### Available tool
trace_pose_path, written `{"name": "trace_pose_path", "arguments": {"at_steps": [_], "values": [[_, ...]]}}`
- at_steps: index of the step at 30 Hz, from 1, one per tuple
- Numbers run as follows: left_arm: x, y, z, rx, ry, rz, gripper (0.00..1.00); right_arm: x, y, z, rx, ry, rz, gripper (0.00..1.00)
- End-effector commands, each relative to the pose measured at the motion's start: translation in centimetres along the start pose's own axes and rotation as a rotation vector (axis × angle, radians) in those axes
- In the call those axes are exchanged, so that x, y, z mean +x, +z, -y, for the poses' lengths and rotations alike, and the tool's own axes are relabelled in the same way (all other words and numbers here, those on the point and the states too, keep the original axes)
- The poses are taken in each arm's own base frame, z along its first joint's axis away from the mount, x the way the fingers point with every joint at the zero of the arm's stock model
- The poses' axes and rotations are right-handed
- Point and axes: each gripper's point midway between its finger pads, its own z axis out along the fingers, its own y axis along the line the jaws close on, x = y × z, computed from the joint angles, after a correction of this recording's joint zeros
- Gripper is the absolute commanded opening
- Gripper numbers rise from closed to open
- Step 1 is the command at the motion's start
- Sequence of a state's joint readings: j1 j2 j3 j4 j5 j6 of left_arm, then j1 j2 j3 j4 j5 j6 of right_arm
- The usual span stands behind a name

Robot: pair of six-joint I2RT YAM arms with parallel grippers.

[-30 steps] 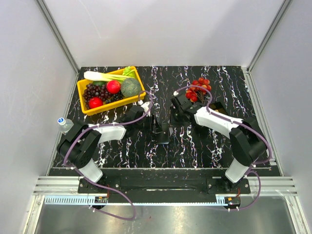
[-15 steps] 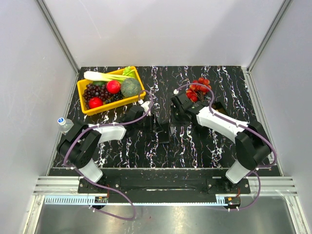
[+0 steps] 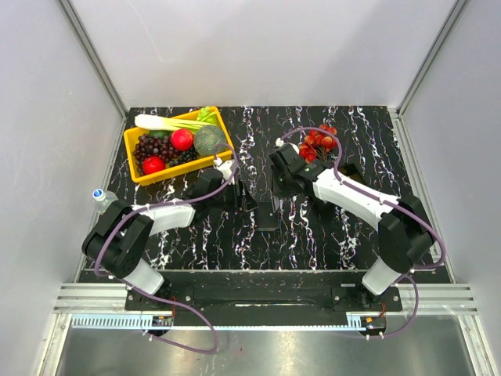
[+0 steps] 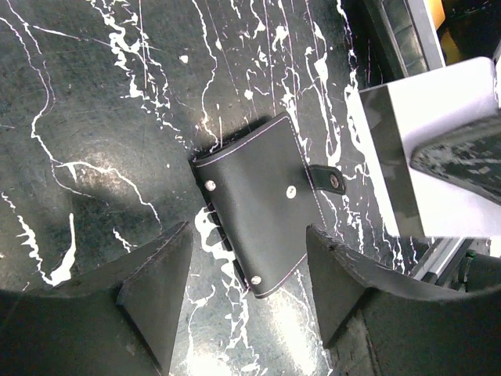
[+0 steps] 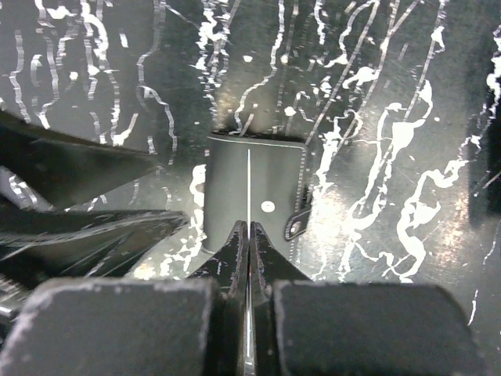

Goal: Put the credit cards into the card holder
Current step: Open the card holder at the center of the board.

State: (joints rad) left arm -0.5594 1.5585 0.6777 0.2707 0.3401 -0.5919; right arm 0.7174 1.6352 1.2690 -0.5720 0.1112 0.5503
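The card holder (image 4: 262,204) lies shut and flat on the marbled table, a black wallet with metal studs and a snap tab. In the top view the card holder (image 3: 267,218) sits between the two arms. My left gripper (image 4: 250,290) hangs open over its near end, one finger to each side, touching nothing. My right gripper (image 5: 249,229) is shut on a credit card (image 5: 249,180), seen edge-on as a thin pale line sticking out over the card holder (image 5: 274,184). From above, the left gripper (image 3: 246,196) and right gripper (image 3: 275,186) face each other closely.
A yellow basket (image 3: 145,175) of vegetables and fruit stands at the back left. Red cherry tomatoes (image 3: 319,142) lie behind the right arm, with a black tray (image 3: 351,173) beside it. A small bottle (image 3: 102,197) stands off the table's left edge.
My left gripper has opened, let go of the card holder and drawn back a little to the left. The card holder now lies flat on the table. The right gripper shifted slightly left.
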Motion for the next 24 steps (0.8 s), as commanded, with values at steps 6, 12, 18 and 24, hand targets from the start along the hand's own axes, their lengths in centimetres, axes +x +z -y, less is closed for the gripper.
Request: {"name": "trace_pose_path", "arguments": {"at_steps": [6, 12, 18, 24], "values": [[0.7, -0.5, -0.1, 0.014, 0.054, -0.021, 0.63, 2.1, 3.9, 2.6, 0.023, 0.060, -0.055, 0.00], [1.5, -0.2, 0.0, 0.016, 0.060, -0.056, 0.62, 2.1, 4.3, 4.2, 0.088, 0.047, -0.041, 0.00], [2.0, 0.2, 0.0, 0.009, 0.069, -0.079, 0.60, 2.9, 4.6, 5.0, 0.112, 0.048, -0.059, 0.00], [2.0, 0.3, -0.1, -0.001, 0.072, -0.084, 0.59, 0.7, 2.2, 5.0, 0.092, 0.045, 0.019, 0.00]]}}
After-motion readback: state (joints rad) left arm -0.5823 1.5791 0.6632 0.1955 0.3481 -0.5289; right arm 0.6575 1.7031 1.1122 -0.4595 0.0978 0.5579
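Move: Behind and slightly left of the right hand, which still grips a white card, lies the closed card holder: about 4 cm back, 2 cm left, 11 cm below. The dark box stands some 20 cm to that hand's right and 4 cm ahead; the red tomatoes are 14 cm ahead, 12 cm right. From the open left hand, the holder is roughly 3 cm back, 7 cm right, 6 cm below. Lowering the gripped card about 7 cm and carrying it 3 cm right, the right hand brings the card's lower long edge down onto the holder's right margin by the strap, then keeps bearing rightward. Beside the holder, the left hand sinks and draws back, 2 to 3 cm each way, fingers still open and empty. ##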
